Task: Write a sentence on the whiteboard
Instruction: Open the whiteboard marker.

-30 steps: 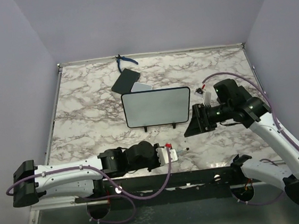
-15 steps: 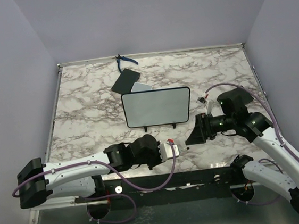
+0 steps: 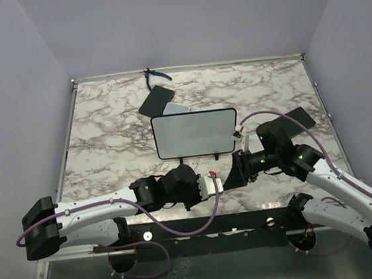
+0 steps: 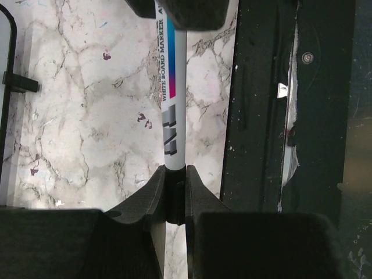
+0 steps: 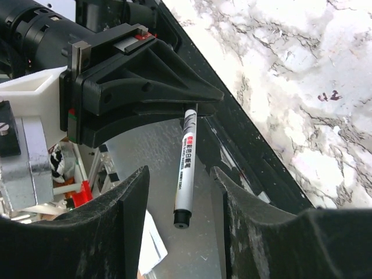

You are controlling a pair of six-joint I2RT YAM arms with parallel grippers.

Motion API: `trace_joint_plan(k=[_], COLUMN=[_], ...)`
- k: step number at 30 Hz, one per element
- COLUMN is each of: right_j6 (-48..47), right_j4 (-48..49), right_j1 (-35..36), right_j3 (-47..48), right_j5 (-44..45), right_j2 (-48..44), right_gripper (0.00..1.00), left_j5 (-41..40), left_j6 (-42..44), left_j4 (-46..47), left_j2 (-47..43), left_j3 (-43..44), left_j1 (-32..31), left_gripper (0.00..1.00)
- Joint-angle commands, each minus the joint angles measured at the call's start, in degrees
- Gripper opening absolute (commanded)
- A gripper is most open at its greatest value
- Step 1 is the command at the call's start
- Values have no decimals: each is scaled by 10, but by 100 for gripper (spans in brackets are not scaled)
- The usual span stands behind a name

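The whiteboard (image 3: 195, 133) stands on its two feet mid-table, its face blank; the sentence is not in view. My left gripper (image 3: 221, 184) is shut on a white marker (image 4: 173, 104), gripping one end between its fingers (image 4: 152, 189). The marker points away toward my right gripper (image 3: 233, 174), which faces the left one. In the right wrist view the marker (image 5: 187, 168) hangs between the open jaws of the right gripper (image 5: 181, 174), with a gap on each side. Its black end (image 5: 182, 218) is free. The board's black frame (image 4: 8, 87) shows at the left edge of the left wrist view.
Behind the board lie a black flat rectangle (image 3: 155, 101), a grey-white pad (image 3: 175, 107) and blue-handled pliers (image 3: 156, 76). Another black rectangle (image 3: 297, 118) lies at the right. A black rail (image 3: 247, 218) runs along the near table edge, just below both grippers.
My right gripper has swung left and nearer to the left gripper and its jaws have narrowed round the marker. The left gripper barely moved, still shut on the marker.
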Motion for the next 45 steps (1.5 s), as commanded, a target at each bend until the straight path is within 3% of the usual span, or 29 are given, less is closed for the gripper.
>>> trace_joint_plan(k=[1,16,21,37,40,45], right_j6=[32,81,83,86,83,81], right_j4=[66,110,115,144,138,138], right_j1=[17,74,80,84,86,88], right_j3=[-16,-56,-56,-59,-60,-58], right_j5=[24,84,89,91,97,106], right_j2=[-4,-15,-10,-2,-2,-5], right_gripper=[48,39,29,33,25,1], left_j5=[31,55,59,67,65,49], left_j6=[-7,-12,-12,-10,-10,-11], left_j4=[2,5,4,3,3,2], left_j2=[4,12,14,19,20,20], left_j3=[16,22,22,23,24,24], left_j1=[8,28,28,28,28,28], left_gripper=[0,0,0,0,0,0])
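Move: The marker is already held by its black end in the left fingers, slanting up to the robot's right: its middle lies about 4 cm right of the left hand and 3 cm above, level fore and aft. From the open right hand it is roughly 3 cm left and 3 cm below, straight in line. The whiteboard stands some 20 cm ahead of the right hand, 9 cm left and 6 cm lower. Right hand eases about 2 cm left and 2 cm down, fingers closing round the barrel; left keeps holding. ##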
